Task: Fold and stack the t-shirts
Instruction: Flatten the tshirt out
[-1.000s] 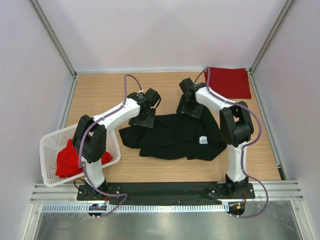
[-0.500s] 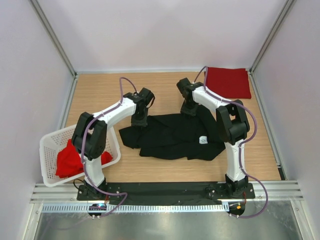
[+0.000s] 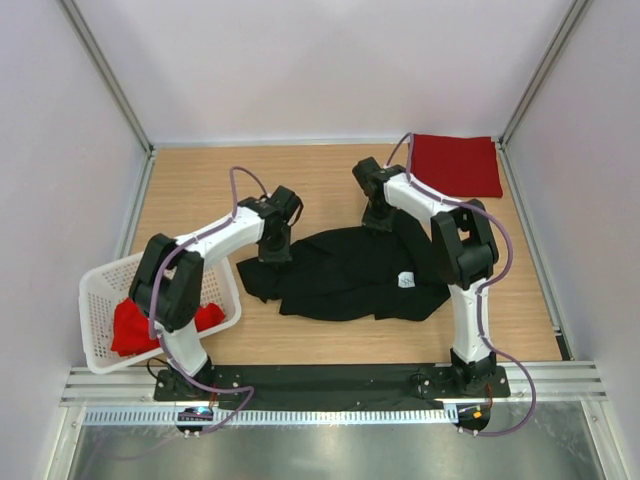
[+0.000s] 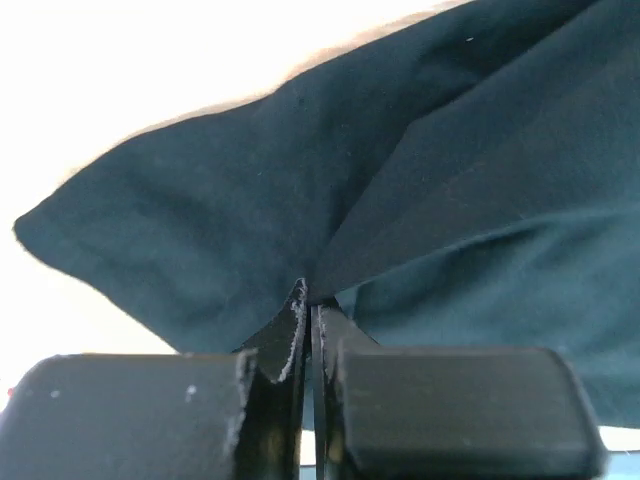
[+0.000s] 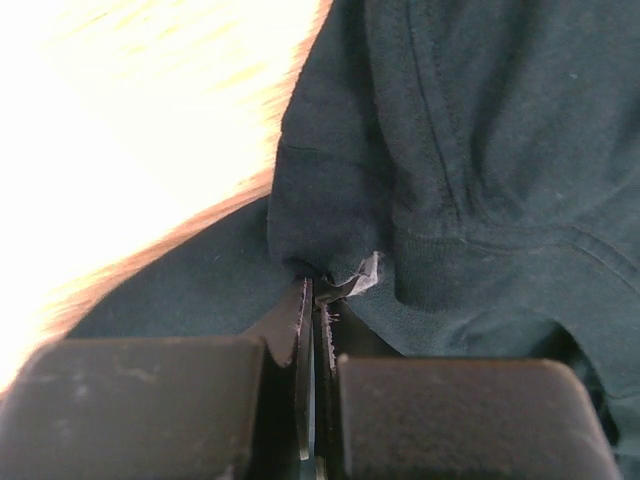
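Observation:
A black t-shirt (image 3: 345, 275) lies crumpled and spread across the middle of the wooden table. My left gripper (image 3: 273, 248) is at its far-left corner, shut on a pinch of the black cloth (image 4: 310, 292). My right gripper (image 3: 378, 220) is at its far edge, shut on cloth beside the ribbed collar (image 5: 318, 272). A folded red t-shirt (image 3: 455, 165) lies flat at the far right corner. Another red t-shirt (image 3: 135, 325) sits bunched in the basket.
A white lattice basket (image 3: 105, 290) stands at the near left, beside the left arm's base. A metal frame (image 3: 110, 95) and pale walls close in the table on three sides. Bare wood (image 3: 195, 185) shows at the far left.
Both grippers dropped onto the black t-shirt's far edge and closed on the cloth. The left arm swung a little to the left as it came down.

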`<act>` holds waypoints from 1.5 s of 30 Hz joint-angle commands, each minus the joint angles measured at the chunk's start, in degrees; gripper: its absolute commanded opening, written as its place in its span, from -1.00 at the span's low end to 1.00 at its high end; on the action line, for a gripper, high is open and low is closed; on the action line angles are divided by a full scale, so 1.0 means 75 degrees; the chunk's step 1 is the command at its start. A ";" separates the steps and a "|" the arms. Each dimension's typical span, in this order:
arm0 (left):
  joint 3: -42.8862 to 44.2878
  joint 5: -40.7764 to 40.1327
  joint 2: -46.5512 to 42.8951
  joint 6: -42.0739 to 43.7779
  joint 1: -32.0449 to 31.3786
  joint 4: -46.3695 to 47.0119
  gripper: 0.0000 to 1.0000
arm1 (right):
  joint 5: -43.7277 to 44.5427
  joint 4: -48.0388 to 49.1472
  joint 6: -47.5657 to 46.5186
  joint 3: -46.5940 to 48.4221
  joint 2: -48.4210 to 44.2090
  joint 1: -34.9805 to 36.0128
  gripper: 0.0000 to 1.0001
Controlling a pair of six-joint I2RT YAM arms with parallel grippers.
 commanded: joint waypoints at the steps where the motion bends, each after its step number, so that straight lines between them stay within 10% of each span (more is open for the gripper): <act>1: -0.0114 -0.0011 -0.0964 -0.0245 -0.0012 0.0148 -0.99 | 0.0611 -0.0227 -0.0121 0.0043 -0.0722 0.0040 -0.98; 26: 0.0952 0.0597 -0.7819 -0.0093 -0.0012 -0.0018 -0.99 | 0.2067 -0.1624 0.0288 -0.0567 -1.0084 0.0017 -0.98; 36: 0.2780 0.1570 -0.7459 -0.0432 0.0000 0.0135 -1.00 | 0.1385 -0.0755 -0.0204 0.1177 -1.0569 0.0017 -0.98; 45: 0.1716 0.1150 -0.6113 -0.0211 0.0000 0.0979 -1.00 | 0.3119 -0.0487 -0.0309 0.0104 -0.9737 0.0028 -0.98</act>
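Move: Both my hands are already shut on the black t-shirt's far edge, fingers down at the tabletop. Its rumpled middle lies about 13 cm to the right of my left hand and 2 cm nearer me, which is some 6 cm left and 11 cm back of my right hand. The red stack is about 15 cm right and 16 cm ahead of the right hand; the basket's middle is roughly 22 cm left and 12 cm back of the left hand. I keep both pinches and hoist the black t-shirt high, more than 40 cm, drawing both hands back towards me, the right one farther, while my right hand swings some 15 cm rightwards to spread the held edge. My wrists tip up from pointing down to pointing forward and inward, around 70 degrees; at the top both hands turn and begin sinking forward again. ##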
